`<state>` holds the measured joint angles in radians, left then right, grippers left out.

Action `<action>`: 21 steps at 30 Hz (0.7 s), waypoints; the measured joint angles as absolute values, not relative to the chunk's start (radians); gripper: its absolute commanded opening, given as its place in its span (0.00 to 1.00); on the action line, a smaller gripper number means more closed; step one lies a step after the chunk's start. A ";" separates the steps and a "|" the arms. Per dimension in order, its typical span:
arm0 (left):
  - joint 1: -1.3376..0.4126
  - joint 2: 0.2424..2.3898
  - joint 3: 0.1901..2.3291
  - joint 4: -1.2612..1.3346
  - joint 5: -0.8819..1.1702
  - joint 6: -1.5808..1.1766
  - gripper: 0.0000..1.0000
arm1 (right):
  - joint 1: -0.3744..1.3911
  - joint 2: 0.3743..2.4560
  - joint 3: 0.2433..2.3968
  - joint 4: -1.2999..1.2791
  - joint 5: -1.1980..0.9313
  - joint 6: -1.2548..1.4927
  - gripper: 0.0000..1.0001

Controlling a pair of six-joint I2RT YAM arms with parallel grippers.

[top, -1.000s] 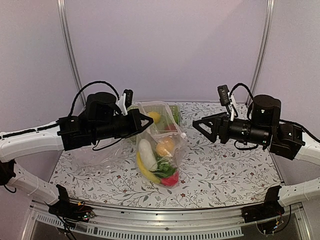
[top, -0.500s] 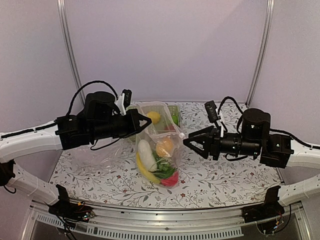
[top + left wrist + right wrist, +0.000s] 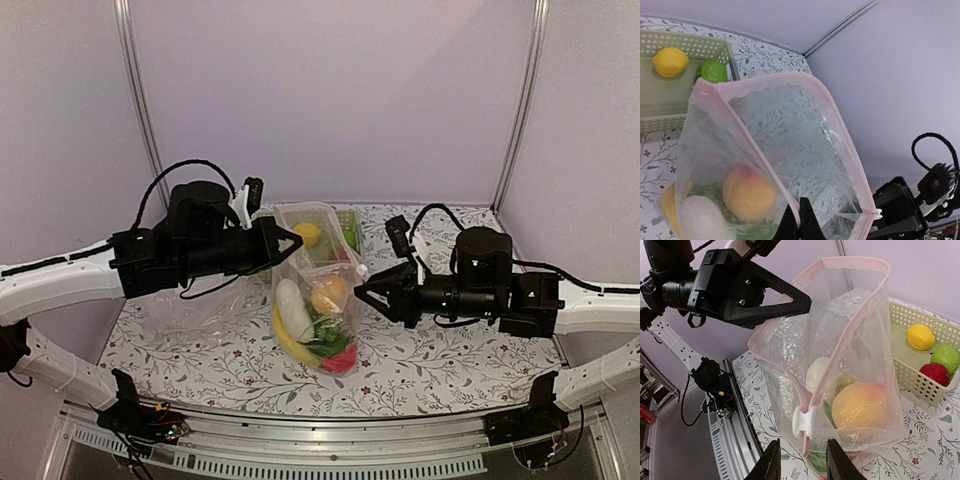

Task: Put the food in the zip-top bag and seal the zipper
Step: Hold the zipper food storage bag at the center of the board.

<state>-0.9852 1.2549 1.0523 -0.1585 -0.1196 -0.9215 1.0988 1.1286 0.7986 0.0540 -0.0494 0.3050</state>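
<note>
The zip-top bag (image 3: 318,300) hangs upright over the table, its mouth open. My left gripper (image 3: 298,242) is shut on the pink zipper (image 3: 765,165) at the near rim (image 3: 799,220). Inside the bag lie a peach (image 3: 862,405), a white oblong piece (image 3: 817,374), a banana (image 3: 290,345), green pieces and a red fruit (image 3: 340,360). My right gripper (image 3: 802,450) is open at the bag's right corner. The white slider (image 3: 805,422) sits just beyond its fingertips, level with the gap and untouched.
Behind the bag stands a pale green basket (image 3: 920,382) holding a lemon (image 3: 920,336), a green fruit (image 3: 945,355) and a red fruit (image 3: 935,373). Another clear plastic bag (image 3: 190,310) lies flat on the table under my left arm.
My right arm has moved left, up to the bag's slider corner, and its jaws have narrowed. The left gripper and the bag have stayed in place.
</note>
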 measured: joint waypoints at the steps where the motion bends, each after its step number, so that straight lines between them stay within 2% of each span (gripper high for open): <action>1: -0.985 1.255 1.053 -0.160 -0.120 -0.920 0.00 | 1.099 1.132 0.799 0.060 -0.040 0.302 0.25; 10: -0.983 1.255 1.058 -0.163 -0.115 -0.918 0.00 | 1.099 1.164 0.798 0.102 0.059 0.295 0.23; 16: -0.983 1.255 1.060 -0.163 -0.112 -0.917 0.00 | 1.100 1.174 0.798 0.118 0.102 0.287 0.00; 18: -0.983 1.255 1.060 -0.163 -0.113 -0.917 0.00 | 1.100 1.176 0.798 0.121 0.107 0.284 0.00; 19: -0.983 1.255 1.060 -0.163 -0.113 -0.916 0.04 | 1.100 1.176 0.798 0.121 0.110 0.284 0.00; 21: -0.983 1.255 1.063 -0.171 -0.114 -0.909 0.19 | 1.100 1.176 0.798 0.121 0.113 0.284 0.00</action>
<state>-0.9833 1.2549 1.0630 -0.1711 -0.1139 -0.9092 1.0996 1.1755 0.7979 0.1215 0.1135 0.2840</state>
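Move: The zipper slider on the bag's near right rim corner lies about 4 cm ahead of the right gripper, 1 cm to its left and a centimetre higher. The peach in the bag sits some 5 cm ahead, 5 cm left and 11 cm below that gripper; the basket stands on the board roughly 26 cm ahead, 10 cm left and 22 cm down. From the left gripper the slider is about 4 cm back, 9 cm right and 2 cm lower. Bring the right gripper forward about 3 cm, nearly level, to the hanging bag's slider corner, turning it some 10 degrees clockwise as it goes. Narrow the part-open fingers on the way, then shut them fully to pinch the film and rim end just below the white slider. Keep the left gripper still and closed on its side of the rim. ##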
